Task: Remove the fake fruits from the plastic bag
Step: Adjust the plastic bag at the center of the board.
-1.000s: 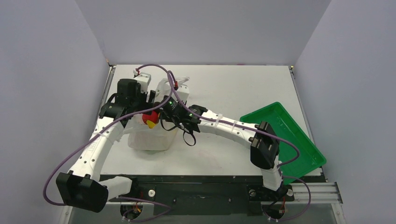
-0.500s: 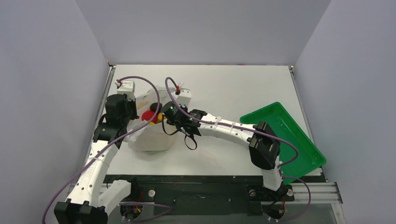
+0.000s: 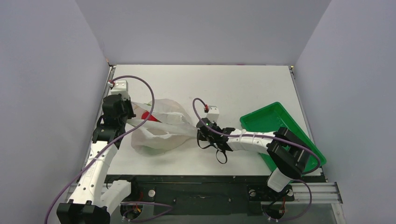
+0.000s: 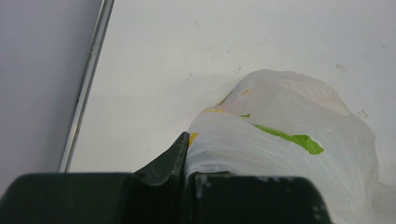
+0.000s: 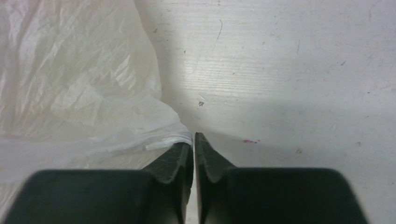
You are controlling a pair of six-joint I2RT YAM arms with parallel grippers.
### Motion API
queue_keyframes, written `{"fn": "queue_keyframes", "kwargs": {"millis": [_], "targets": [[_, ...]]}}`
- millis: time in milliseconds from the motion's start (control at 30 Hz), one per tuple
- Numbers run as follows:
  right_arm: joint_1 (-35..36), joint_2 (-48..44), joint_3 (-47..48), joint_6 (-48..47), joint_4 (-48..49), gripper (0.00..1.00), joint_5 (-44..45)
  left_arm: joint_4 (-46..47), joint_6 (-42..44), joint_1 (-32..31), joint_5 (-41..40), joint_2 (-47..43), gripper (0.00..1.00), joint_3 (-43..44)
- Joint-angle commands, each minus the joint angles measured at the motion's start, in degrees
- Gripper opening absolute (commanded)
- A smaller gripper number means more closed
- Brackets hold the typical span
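The plastic bag (image 3: 161, 128) lies stretched sideways on the table between my two grippers. A red fake fruit (image 3: 145, 115) shows at its open upper left part. My left gripper (image 3: 128, 120) is shut on the bag's left end. In the left wrist view the plastic bag (image 4: 289, 107) drapes over the left gripper (image 4: 187, 140), and green and yellow printed markings show on the film. My right gripper (image 3: 199, 132) is shut on the bag's right end. In the right wrist view a twisted strip of the plastic bag (image 5: 84, 84) runs into the right gripper (image 5: 193, 136).
A green tray (image 3: 299, 135) sits tilted at the table's right edge, close to the right arm's elbow. The left wall and the table's metal rail (image 4: 88, 84) run just beside the left gripper. A small red mark (image 5: 250, 140) is on the table surface.
Both grippers have shut on the bag and drawn apart, the left one leftward, the right one rightward and nearer. The bag went from standing upright to being pulled out long and low.
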Motion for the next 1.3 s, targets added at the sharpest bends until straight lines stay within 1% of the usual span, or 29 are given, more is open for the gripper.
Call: {"fn": "queue_keyframes", "kwargs": {"millis": [0, 100, 167, 200, 233, 267, 300, 333, 367, 400, 433, 467, 500, 567, 633, 733, 867, 900, 1000, 1100, 1200, 1267], "targets": [[-4.09, -3.33, -3.59, -6.23, 12.28, 0.10, -10.93, 4.35, -0.30, 0.71, 2.91, -0.55, 0.00, 0.35], [-3.05, -3.37, 0.29, -10.03, 9.36, 0.16, -12.08, 4.94, 0.18, 0.55, 8.31, -0.94, 0.00, 0.00], [-2.68, -4.07, 1.71, -10.11, 8.70, 0.23, -12.97, 4.30, 0.24, 0.05, 11.29, -0.69, 0.00, 0.58], [-2.63, -4.93, 2.04, -10.01, 8.58, 0.33, -13.52, 1.91, 0.20, -0.13, 12.60, -0.39, 0.03, 1.26], [-2.57, -5.39, 2.58, -10.31, 8.27, 0.37, -13.72, 0.25, -0.84, -0.15, 14.12, 0.02, 0.10, 3.37], [-2.34, -6.53, 2.93, -10.68, 7.78, 0.46, -13.97, -3.55, -1.48, -0.14, 14.67, 0.06, 0.30, 5.59], [-2.25, -7.12, 3.39, -12.01, 7.51, 0.51, -13.99, -5.55, -2.75, -0.11, 15.15, -0.05, 0.38, 6.76], [-2.06, -8.22, 3.63, -14.01, 7.06, 0.58, -14.48, -9.79, -4.69, -0.07, 14.41, -0.28, 0.51, 9.01], [-2.02, -8.75, 3.92, -15.26, 7.10, 0.60, -16.05, -11.84, -5.52, -0.02, 14.20, -1.14, 0.55, 9.96], [-1.83, -9.97, 4.17, -18.23, 7.38, 0.65, -16.87, -15.58, -6.79, -0.03, 13.97, -1.71, 0.59, 11.79], [-1.73, -10.59, 4.28, -19.83, 7.74, 0.66, -19.22, -19.26, -7.58, 0.01, 13.50, -3.26, 0.60, 12.62], [-1.61, -11.63, 4.85, -23.02, 8.02, 0.69, -20.39, -21.06, -9.42, 0.06, 12.75, -4.09, 0.62, 13.86], [-1.53, -12.17, 5.15, -24.59, 8.11, 0.69, -23.42, -23.77, -10.34, 0.06, 12.58, -6.09, 0.62, 14.23], [-0.83, -14.58, 6.21, -28.56, 8.20, 0.71, -26.33, -27.02, -13.65, 0.07, 11.22, -9.30, 0.63, 14.51], [0.10, -16.18, 7.07, -31.01, 8.76, 0.74, -27.67, -28.93, -17.13, 0.05, 11.84, -12.85, 0.63, 13.53], [1.27, -16.64, 8.31, -33.12, 11.81, 0.75, -27.52, -30.46, -23.64, 0.06, 13.51, -18.09, 0.63, 10.05], [3.23, -13.95, 11.23, -35.16, 16.27, 0.76, -26.95, -30.55, -32.96, 0.12, 14.55, -24.24, 0.63, 4.89], [4.09, -12.41, 12.03, -35.59, 16.48, 0.76, -27.56, -30.49, -34.28, 0.13, 15.10, -24.91, 0.63, 4.00], [6.64, -10.51, 14.09, -38.92, 17.00, 0.77, -27.75, -32.43, -42.53, 0.06, 14.46, -25.90, 0.63, 4.12], [8.75, -10.80, 11.80, -40.38, 21.25, 0.77, -27.54, -35.22, -48.64, 0.10, 11.63, -24.92, 0.63, 4.27], [9.49, -11.18, 9.91, -40.69, 23.31, 0.77, -27.65, -33.93, -50.46, 0.06, 11.93, -23.32, 0.63, 3.74], [10.20, -10.46, 10.72, -41.00, 22.82, 0.77, -27.81, -30.28, -51.92, 0.10, 13.19, -22.74, 0.64, 3.04]]}}
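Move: Both shut grippers hold the plastic bag stretched between them. Its near rim, at mid-span, lies about 6 cm back, 11 cm right and 13 cm below the left hand, and some 16 cm left and 5 cm above the right hand, level with it fore and aft. The red fruit is roughly 2 cm back, 7 right and 18 below the left hand, or 5 ahead and 20 left of the right; the green tray sits some 36 cm right of the right hand and 2 back. Back about 13 cm in an arc that rises and sinks again, the left hand, having first eased right and opened to let go of the bag, comes to its near-left rim, rolling some 45 degrees left side down. The right hand opens, frees its corner and climbs about 20 cm while going left and back over the bag, swinging counter-clockwise until its fingers point left, almost level. Both stay open. ##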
